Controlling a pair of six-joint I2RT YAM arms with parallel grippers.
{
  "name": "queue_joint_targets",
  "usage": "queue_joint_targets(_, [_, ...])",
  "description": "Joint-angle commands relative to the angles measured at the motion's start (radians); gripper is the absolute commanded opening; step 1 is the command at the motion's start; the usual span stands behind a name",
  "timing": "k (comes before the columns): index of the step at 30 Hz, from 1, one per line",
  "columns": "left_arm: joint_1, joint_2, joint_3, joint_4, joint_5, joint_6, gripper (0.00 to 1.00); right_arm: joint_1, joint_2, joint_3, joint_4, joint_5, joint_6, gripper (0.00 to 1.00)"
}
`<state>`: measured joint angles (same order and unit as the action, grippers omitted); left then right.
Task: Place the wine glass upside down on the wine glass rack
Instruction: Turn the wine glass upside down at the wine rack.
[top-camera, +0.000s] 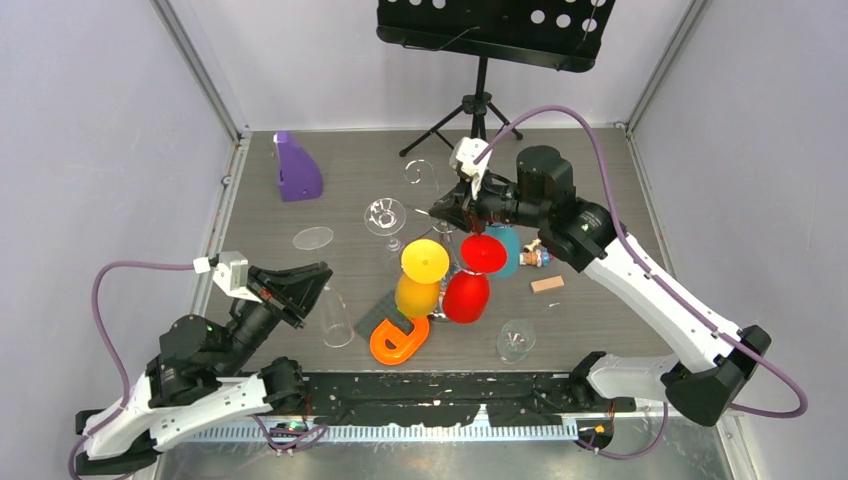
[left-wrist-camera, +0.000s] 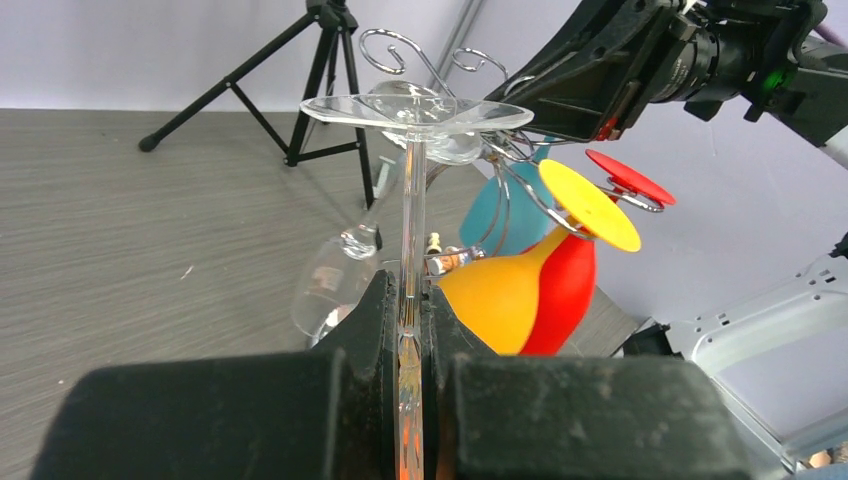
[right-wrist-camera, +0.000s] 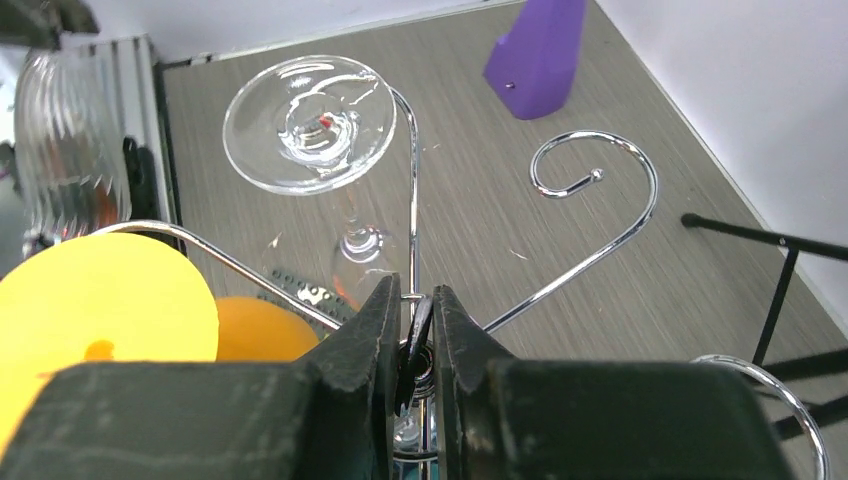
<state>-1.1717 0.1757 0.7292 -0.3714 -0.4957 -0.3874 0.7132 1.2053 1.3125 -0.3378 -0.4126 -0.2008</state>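
Note:
My left gripper (left-wrist-camera: 408, 305) is shut on the stem of a clear wine glass (left-wrist-camera: 411, 220), held foot up and bowl down. In the top view the left gripper (top-camera: 303, 297) and that wine glass (top-camera: 334, 316) stand left of the wine glass rack (top-camera: 421, 172), apart from it. The rack's chrome curled arms (left-wrist-camera: 398, 48) carry yellow (top-camera: 421, 276), red (top-camera: 468, 283), teal (top-camera: 507, 250) and clear (top-camera: 385, 216) glasses, all upside down. My right gripper (right-wrist-camera: 413, 300) is shut on the small ring at the top of the rack's post (right-wrist-camera: 415, 345); two curled arms are bare.
A black tripod music stand (top-camera: 480, 105) stands at the back. A purple block (top-camera: 296, 168) sits back left. An orange plastic piece (top-camera: 398, 340) and another clear glass (top-camera: 516, 339) lie near the front. A small wooden block (top-camera: 547, 284) and a figurine (top-camera: 537, 255) are on the right.

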Motion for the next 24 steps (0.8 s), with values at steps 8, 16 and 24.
queue_joint_targets(8, [-0.003, -0.096, -0.063, 0.112, -0.076, 0.088, 0.00, -0.032, 0.065, 0.136, -0.199, -0.397, -0.405, 0.05])
queue_joint_targets(16, [-0.003, -0.027, -0.031, 0.129, -0.036, 0.196, 0.00, -0.038, 0.147, 0.256, -0.452, -0.482, -0.630, 0.05])
queue_joint_targets(24, [-0.002, -0.037, -0.115, 0.282, 0.032, 0.340, 0.00, -0.043, 0.192, 0.310, -0.564, -0.522, -0.717, 0.05])
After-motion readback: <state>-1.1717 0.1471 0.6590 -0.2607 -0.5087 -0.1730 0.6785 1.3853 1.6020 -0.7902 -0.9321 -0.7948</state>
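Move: The right hand already grips the wine rack at its centre; the rack's free hook lies about 8 cm ahead and 4 cm left of it, level. The hung clear glass is about 10 cm to its left, 1 cm back, and the yellow glass 10 cm back, 2 cm left, both some 8 cm lower. The upside-down clear glass in the left hand is about 12 cm back and 20 cm left. From the left hand, that hook is some 19 cm ahead and 16 cm right. Turning counter-clockwise by some 35 degrees, the right hand keeps its grip on the rack's centre and draws it back about 5 cm and slightly left at unchanged height, swinging the free hook round towards the left hand's glass. The left hand keeps its pinch on the stem, sways about 2 cm left and returns, its fingers tipping up slightly. ##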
